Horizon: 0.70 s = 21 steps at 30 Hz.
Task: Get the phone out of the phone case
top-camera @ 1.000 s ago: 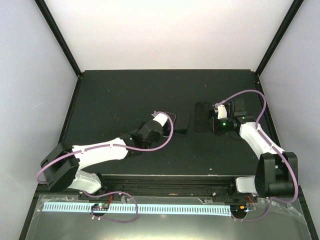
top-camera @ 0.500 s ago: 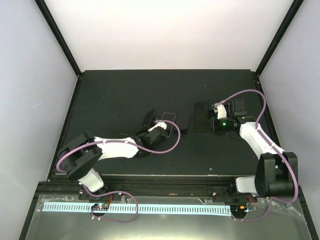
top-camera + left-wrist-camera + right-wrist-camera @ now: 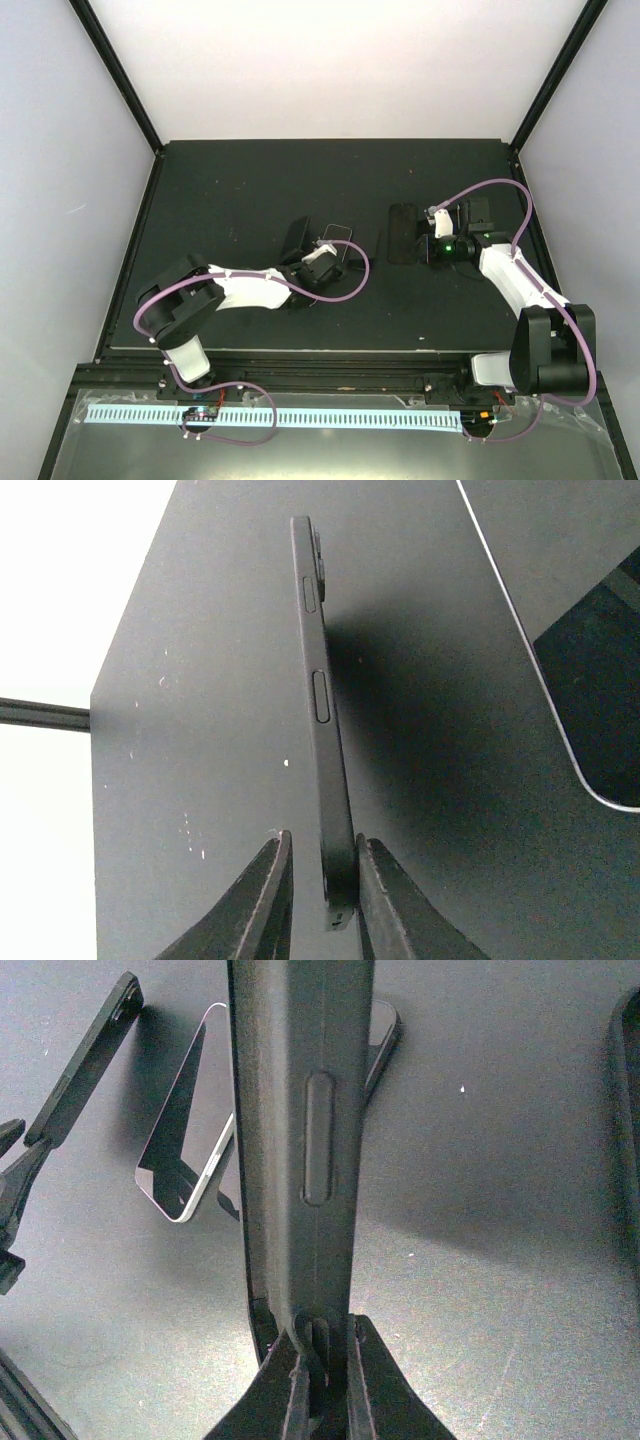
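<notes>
My right gripper is shut on the end of the black phone case, which it holds on edge with a side button cover showing. The silver-rimmed phone lies flat on the table, screen up, partly hidden behind the case in the right wrist view. A thin black slab with side buttons stands on edge left of the phone; I cannot tell whether it is a case or a phone. My left gripper straddles its near end, the right finger touching it and the left finger a small gap away.
The black table is bounded by white walls at the back and sides, with black corner posts. My left arm's purple cable loops over the table beside the phone. A dark curved edge shows at the far right of the right wrist view.
My left arm has shifted a little, with the black slab still on edge beside the phone. Its jaws, shut before, now show a gap. The right arm and case have not moved.
</notes>
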{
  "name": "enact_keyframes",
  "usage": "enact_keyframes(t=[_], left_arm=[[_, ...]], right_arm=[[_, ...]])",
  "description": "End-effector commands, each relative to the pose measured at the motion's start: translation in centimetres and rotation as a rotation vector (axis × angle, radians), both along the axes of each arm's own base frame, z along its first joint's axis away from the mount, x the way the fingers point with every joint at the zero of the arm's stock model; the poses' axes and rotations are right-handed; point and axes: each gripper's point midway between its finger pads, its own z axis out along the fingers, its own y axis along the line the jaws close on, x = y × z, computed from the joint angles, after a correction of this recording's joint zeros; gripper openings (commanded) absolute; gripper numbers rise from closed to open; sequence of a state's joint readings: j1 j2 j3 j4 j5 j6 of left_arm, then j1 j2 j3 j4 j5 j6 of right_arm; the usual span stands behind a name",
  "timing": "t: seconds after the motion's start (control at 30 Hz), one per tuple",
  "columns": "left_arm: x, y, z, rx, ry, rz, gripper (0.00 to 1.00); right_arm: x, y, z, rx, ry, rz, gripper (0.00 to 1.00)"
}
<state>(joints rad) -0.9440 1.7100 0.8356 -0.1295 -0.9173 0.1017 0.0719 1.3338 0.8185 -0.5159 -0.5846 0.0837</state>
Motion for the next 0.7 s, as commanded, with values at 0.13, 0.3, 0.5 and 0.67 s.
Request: enact_keyframes(t=[0.13, 0.3, 0.5, 0.67], left_arm=[[0.1, 0.1, 0.4, 0.018, 0.001, 0.041, 0.35], [0.2, -0.5, 0.0, 0.01, 0.031, 0.04, 0.41], [0.2, -0.9, 0.5, -0.025, 0.038, 0.045, 0.51], [-0.2, -1.8, 1.1, -0.121, 0.082, 0.034, 0.59]], right_arm=[[1.1, -0.1, 1.7, -0.006, -0.064, 0.004, 0.01], [1.1, -0.2, 1.9, -0.007, -0.072, -0.001, 0.01], [1.1, -0.2, 1.8, 0.001, -0.062, -0.002, 0.01], [1.2, -0.4, 2.0, -0.004, -0.071, -0.006, 0.01]])
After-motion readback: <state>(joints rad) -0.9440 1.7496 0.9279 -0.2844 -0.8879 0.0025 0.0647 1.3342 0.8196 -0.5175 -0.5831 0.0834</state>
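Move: The left hand has the phone's near end between its fingers. The phone stands on edge, its middle about 6 cm ahead and 3 cm right, with the table some 5 cm below the hand. The silver-rimmed phone lies flat about 5 cm ahead and 13 cm right; the dark phone beyond it is roughly 6 cm ahead and 24 cm right. From the right hand, the left hand's phone is some 36 cm left, 6 cm ahead and 6 cm lower. Almost in place, dipping barely 1 cm and easing partly back up, the left hand spreads its fingers from a narrow gap to a little over half open and lets go of the phone's near end low over the table. The wrist hardly turns, and the open fingers stay above that end. The right hand holds still and keeps its pinch on the phone case. ##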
